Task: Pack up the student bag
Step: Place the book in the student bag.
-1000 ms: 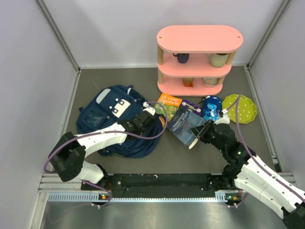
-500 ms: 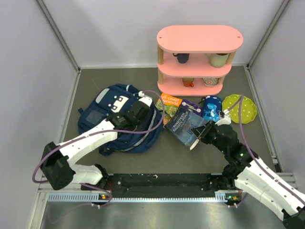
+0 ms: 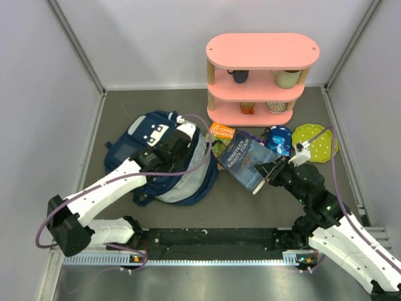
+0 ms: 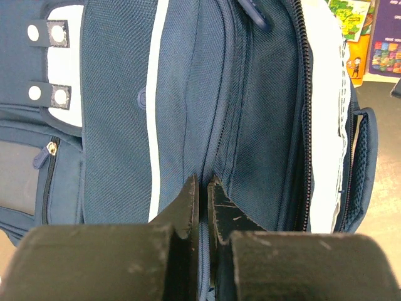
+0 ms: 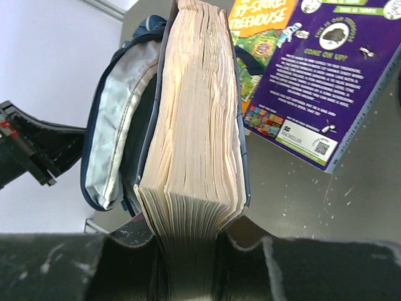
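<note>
The student bag (image 3: 156,153), navy with white patches and a thin white stripe (image 4: 160,94), lies left of centre. Its mouth gapes to the right and shows light grey lining (image 3: 195,168). My left gripper (image 3: 187,130) is shut on a fold of the bag's navy fabric (image 4: 250,113) at the opening's upper edge and holds it up; its fingertips (image 4: 216,191) meet with cloth pinched between them. My right gripper (image 3: 270,170) is shut on a thick blue-covered book (image 3: 246,160), whose cream pages (image 5: 197,106) face the gripper, away from the open bag (image 5: 116,132).
A pink shelf (image 3: 263,53) with cups stands at the back. In front of it lie an orange-green book (image 3: 220,133), a purple book (image 5: 319,81), a small blue pencil case (image 3: 278,140) and a green dotted plate (image 3: 315,142). Grey walls close both sides.
The left gripper has pulled the bag's upper flap up and toward the back, widening the mouth and baring the grey lining. The right gripper has lifted the book slightly up and right.
</note>
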Robot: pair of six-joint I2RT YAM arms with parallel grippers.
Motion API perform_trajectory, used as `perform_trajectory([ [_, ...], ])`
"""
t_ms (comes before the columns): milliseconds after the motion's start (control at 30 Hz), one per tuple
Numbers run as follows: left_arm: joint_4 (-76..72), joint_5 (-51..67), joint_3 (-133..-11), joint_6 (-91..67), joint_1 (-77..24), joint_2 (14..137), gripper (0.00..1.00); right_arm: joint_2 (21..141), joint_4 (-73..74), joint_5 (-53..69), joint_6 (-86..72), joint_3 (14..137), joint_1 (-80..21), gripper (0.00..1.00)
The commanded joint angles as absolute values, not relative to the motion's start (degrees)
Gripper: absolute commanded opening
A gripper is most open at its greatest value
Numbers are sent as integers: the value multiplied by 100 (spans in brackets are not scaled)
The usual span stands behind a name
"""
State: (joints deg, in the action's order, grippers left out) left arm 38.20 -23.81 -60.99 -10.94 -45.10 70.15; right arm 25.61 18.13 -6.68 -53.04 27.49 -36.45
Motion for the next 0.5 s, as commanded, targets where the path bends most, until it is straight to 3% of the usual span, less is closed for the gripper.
perform_trajectory([
  [0, 3226, -2209, -6144, -1186, -4273, 6399, 0, 2531, 1064, -352, -5185, 3445, -3569, 0],
  [200, 3156, -1776, -6415, -1239, -3938, 5968, 0, 2856, 643, 385, -5580, 3358, -3595, 0],
  [467, 3059, -1478, -6434, -1090, -3920, 5766, 0, 3768, -1413, 1704, -6565, 2839, -3595, 0],
])
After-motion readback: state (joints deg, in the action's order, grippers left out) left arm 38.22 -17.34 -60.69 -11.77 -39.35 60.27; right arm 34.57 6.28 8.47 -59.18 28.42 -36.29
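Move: The right hand grips the book. The bag's open mouth lies about 15 cm to its left, 2 cm farther out and some 9 cm below. The purple book lies about 6 cm ahead, 2 cm left and 19 cm down; the orange book is about 8 cm ahead and 11 cm left, on the table as well. From the left hand, which already pinches the bag's upper edge, the mouth's middle is about 3 cm right, 4 cm back and 7 cm below. Keeping its pinch on the bag's upper edge, the left hand pulls it up about 4 cm and some 2 cm left, rolling about 10 degrees so its left side dips. The right hand still grips the book and sweeps it left, gathering speed, about 5 cm towards the bag's mouth, rising slightly, turning counter-clockwise and rolling its left side up. ##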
